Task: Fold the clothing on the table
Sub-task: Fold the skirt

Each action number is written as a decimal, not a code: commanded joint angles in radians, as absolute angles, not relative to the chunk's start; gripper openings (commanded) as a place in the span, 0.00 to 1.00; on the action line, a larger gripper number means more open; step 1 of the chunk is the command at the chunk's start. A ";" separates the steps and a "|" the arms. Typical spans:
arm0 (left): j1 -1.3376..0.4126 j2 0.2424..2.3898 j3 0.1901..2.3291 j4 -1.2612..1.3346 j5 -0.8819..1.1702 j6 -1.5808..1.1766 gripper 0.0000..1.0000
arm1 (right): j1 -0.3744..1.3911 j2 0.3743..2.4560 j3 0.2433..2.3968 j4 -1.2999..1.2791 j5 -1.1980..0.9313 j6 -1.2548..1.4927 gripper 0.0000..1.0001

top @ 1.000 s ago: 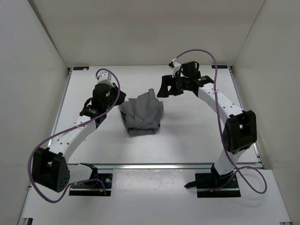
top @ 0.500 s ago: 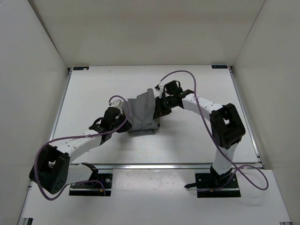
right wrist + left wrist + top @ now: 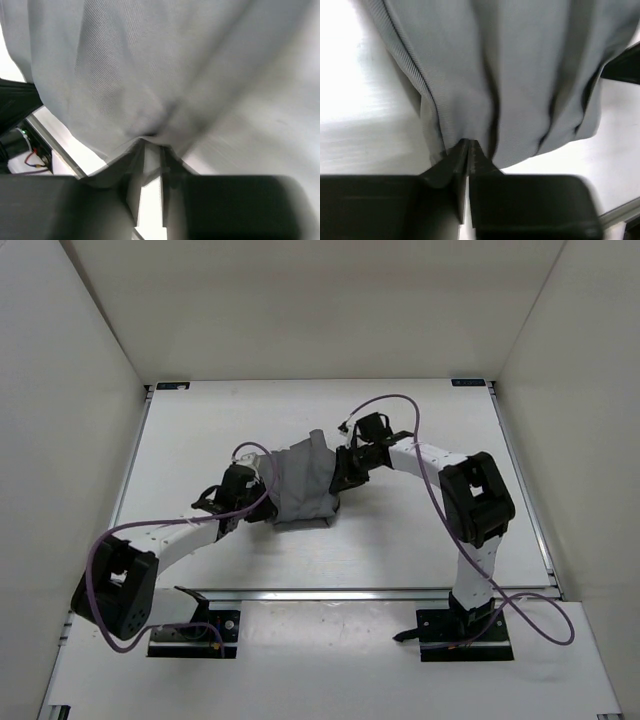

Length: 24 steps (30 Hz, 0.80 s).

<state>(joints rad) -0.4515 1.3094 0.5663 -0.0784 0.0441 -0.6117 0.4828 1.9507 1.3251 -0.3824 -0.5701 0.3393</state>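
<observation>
The grey clothing (image 3: 303, 483) lies bunched in the middle of the white table (image 3: 400, 530), its pleats running lengthwise. My left gripper (image 3: 262, 492) is at its left edge, shut on a pinch of the cloth; in the left wrist view the fingertips (image 3: 468, 150) meet under the fabric (image 3: 520, 75). On the opposite side my right gripper (image 3: 338, 476) is shut on the clothing's right edge, and in the right wrist view the grey cloth (image 3: 150, 65) drapes over the gripper (image 3: 151, 145). Part of the clothing's edges is hidden by both grippers.
White walls enclose the table on the left (image 3: 60, 440), right (image 3: 590, 420) and back. A metal rail (image 3: 350, 593) runs along the near edge, with both arm bases in front of it. Purple cables (image 3: 395, 400) loop over each arm.
Both arms swung inward from apart to the clothing's sides and their jaws shut on its edges. Over the last half second the cloth has shifted only slightly.
</observation>
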 commanded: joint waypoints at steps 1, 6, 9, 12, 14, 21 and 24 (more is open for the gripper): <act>-0.442 1.230 0.672 -0.179 0.063 -0.568 0.20 | 0.451 1.827 1.435 -0.421 -0.568 0.338 0.19; -0.388 1.093 0.788 -0.362 0.026 -0.514 0.71 | 0.439 1.729 1.623 -0.615 -0.387 0.241 0.55; -0.348 1.025 0.825 -0.470 -0.073 -0.471 0.98 | 0.376 1.655 1.544 -0.655 -0.342 0.219 0.68; -0.348 1.028 0.847 -0.572 -0.152 -0.411 0.99 | 0.284 1.554 1.374 -0.629 -0.307 0.212 0.72; -0.341 1.019 0.842 -0.626 -0.160 -0.403 0.98 | 0.255 1.494 1.266 -0.606 -0.253 0.213 0.75; -0.339 0.930 0.657 -0.634 -0.031 -0.504 0.98 | 0.204 1.260 0.904 -0.540 -0.242 0.219 0.84; -0.336 0.910 0.610 -0.617 0.018 -0.515 0.99 | 0.161 1.183 0.812 -0.467 -0.293 0.247 0.84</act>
<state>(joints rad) -0.3405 0.9443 0.6273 -0.6056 -0.0490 -0.4881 0.2001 1.2877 0.8394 -0.5785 -0.2623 0.2325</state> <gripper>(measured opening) 0.987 0.842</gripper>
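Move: The folded skirt lies under the tips: its middle is about 8 cm ahead and 8 cm right of the left hand, and some 10 cm left and 1 cm ahead of the right hand, roughly 2 cm below both. Its near hem's middle is 3 cm back and 9 cm right of the left hand. From the right hand, the peaked tab on its far side stands about 12 cm ahead and 6 cm left. Both hands' tips come free of the skirt's sides as the fingers open wide. The left rises some 14 cm, then sinks again while swinging left and back. The right climbs about 17 cm, at first edging forward, then sweeps right and back down, turning some 20 degrees clockwise, to hover over bare table well clear of the cloth. ##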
